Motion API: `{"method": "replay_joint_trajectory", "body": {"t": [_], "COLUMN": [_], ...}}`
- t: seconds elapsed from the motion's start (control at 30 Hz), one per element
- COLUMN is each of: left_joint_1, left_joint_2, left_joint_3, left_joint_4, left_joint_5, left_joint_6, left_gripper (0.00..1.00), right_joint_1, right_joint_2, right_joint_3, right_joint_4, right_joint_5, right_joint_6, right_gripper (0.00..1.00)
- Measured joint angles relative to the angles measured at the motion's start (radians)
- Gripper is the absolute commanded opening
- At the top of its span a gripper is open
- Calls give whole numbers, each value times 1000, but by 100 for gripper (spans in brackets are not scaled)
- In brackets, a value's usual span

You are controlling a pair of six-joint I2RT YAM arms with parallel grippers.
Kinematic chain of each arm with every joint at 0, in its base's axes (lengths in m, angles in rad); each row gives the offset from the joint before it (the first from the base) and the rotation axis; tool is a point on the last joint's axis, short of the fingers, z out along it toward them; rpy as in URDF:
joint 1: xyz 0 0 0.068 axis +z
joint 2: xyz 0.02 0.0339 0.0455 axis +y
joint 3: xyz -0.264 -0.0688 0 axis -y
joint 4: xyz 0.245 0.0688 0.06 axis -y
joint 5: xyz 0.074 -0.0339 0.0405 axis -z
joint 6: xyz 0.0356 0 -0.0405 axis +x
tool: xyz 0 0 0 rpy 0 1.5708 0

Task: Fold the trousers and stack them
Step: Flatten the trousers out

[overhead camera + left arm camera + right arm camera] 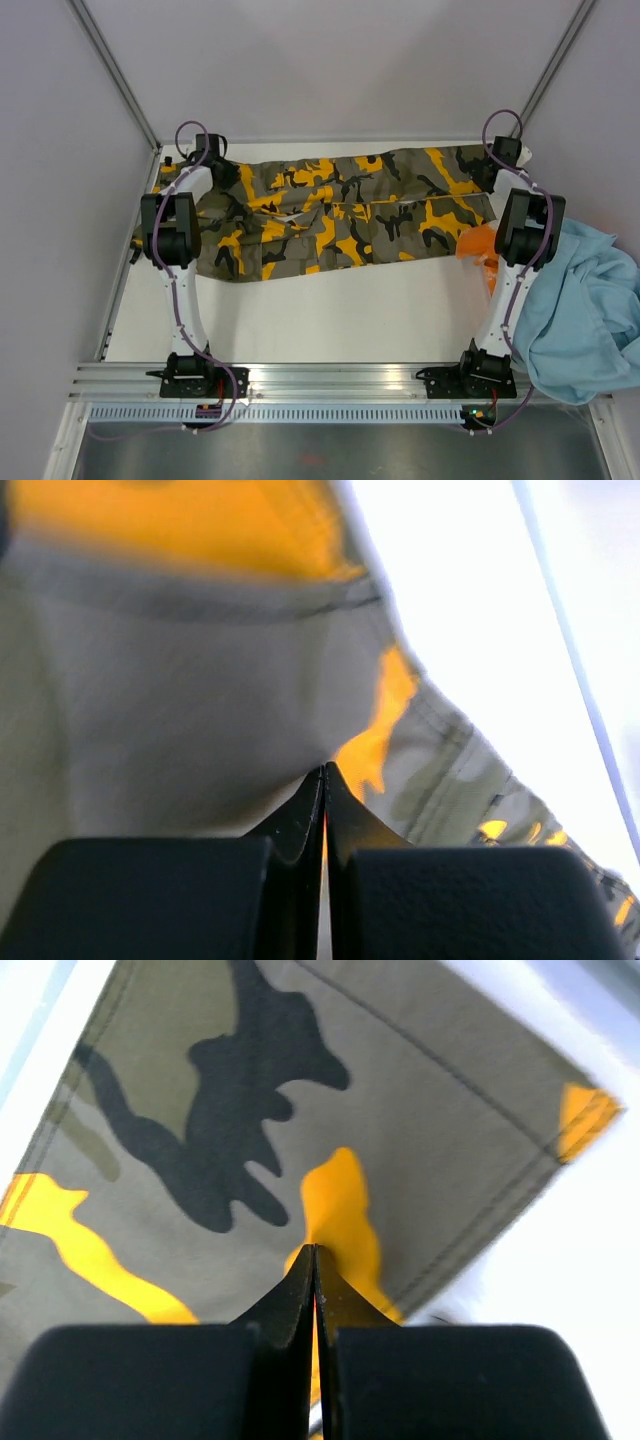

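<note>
The camouflage trousers (340,215) lie lengthwise across the back of the white table, with the legs side by side, waist to the left and hems to the right. My left gripper (210,153) is at the far left corner by the waist. In the left wrist view its jaws (324,772) are pressed together with olive and orange cloth (200,730) pinched at the tips. My right gripper (505,152) is at the far right hem corner. Its jaws (315,1250) are shut on a yellow blotch of the trousers (420,1110) near the stitched hem.
A plain light-blue garment (585,300) is heaped at the right edge beside the right arm, with an orange garment (477,243) poking out by the trouser hems. An aluminium rail (330,380) carries both arm bases along the near edge. Grey walls close the back and sides.
</note>
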Motion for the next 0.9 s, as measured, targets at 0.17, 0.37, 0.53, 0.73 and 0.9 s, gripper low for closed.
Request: {"method": "replay_joint_trajectory", "body": {"t": [0.17,0.37,0.53,0.73,0.9], "left_joint_1": [6,-5,-6,59,177], "left_joint_2": [-13,-329,-677,-889,-979], "left_joint_3": [134,-12,-251,-647,-899], "left_joint_4": [-39,-26,0,-32,-114], "left_joint_5": [29,-16,-140,-193,-172], "left_joint_6": [151,328,392,331,272], "left_gripper": [10,43,57,81,82], "right_joint_1": [-1,41,126,306,429], "right_joint_2": [-60,-228,-451,-654,-705], "right_joint_3": [-75,-126,-158,-330,-538], "right_joint_4": [13,46,140,235,237], "right_joint_5": [-26,-172,-338,-447,-469], "right_joint_6": [-61,-132,-172,-192,-179], "right_gripper": [0,6,30,61,63]}}
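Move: The left gripper goes for the trousers' near edge towards their left end, some 27 cm back and 10 cm left; the left end itself lies about 20 cm back and 23 cm left, and the gap between the legs 12 cm back, 22 cm right. The right gripper's goal, the near leg's near edge, lies roughly 25 cm back and 38 cm left; the near leg's hem is 11 cm back, 3 cm left, the orange cloth 21 cm back, 8 cm left. All lie just below fingertip height. Lift both closed grippers off the far side of the trousers. Arc the left one up and back about 26 cm, drifting left, then dip over the near edge, fingers opening wide. Swing the right one up and some 30 cm left, then back, turning it about 50 degrees counter-clockwise and opening it past half as it starts down over the legs, still high. ##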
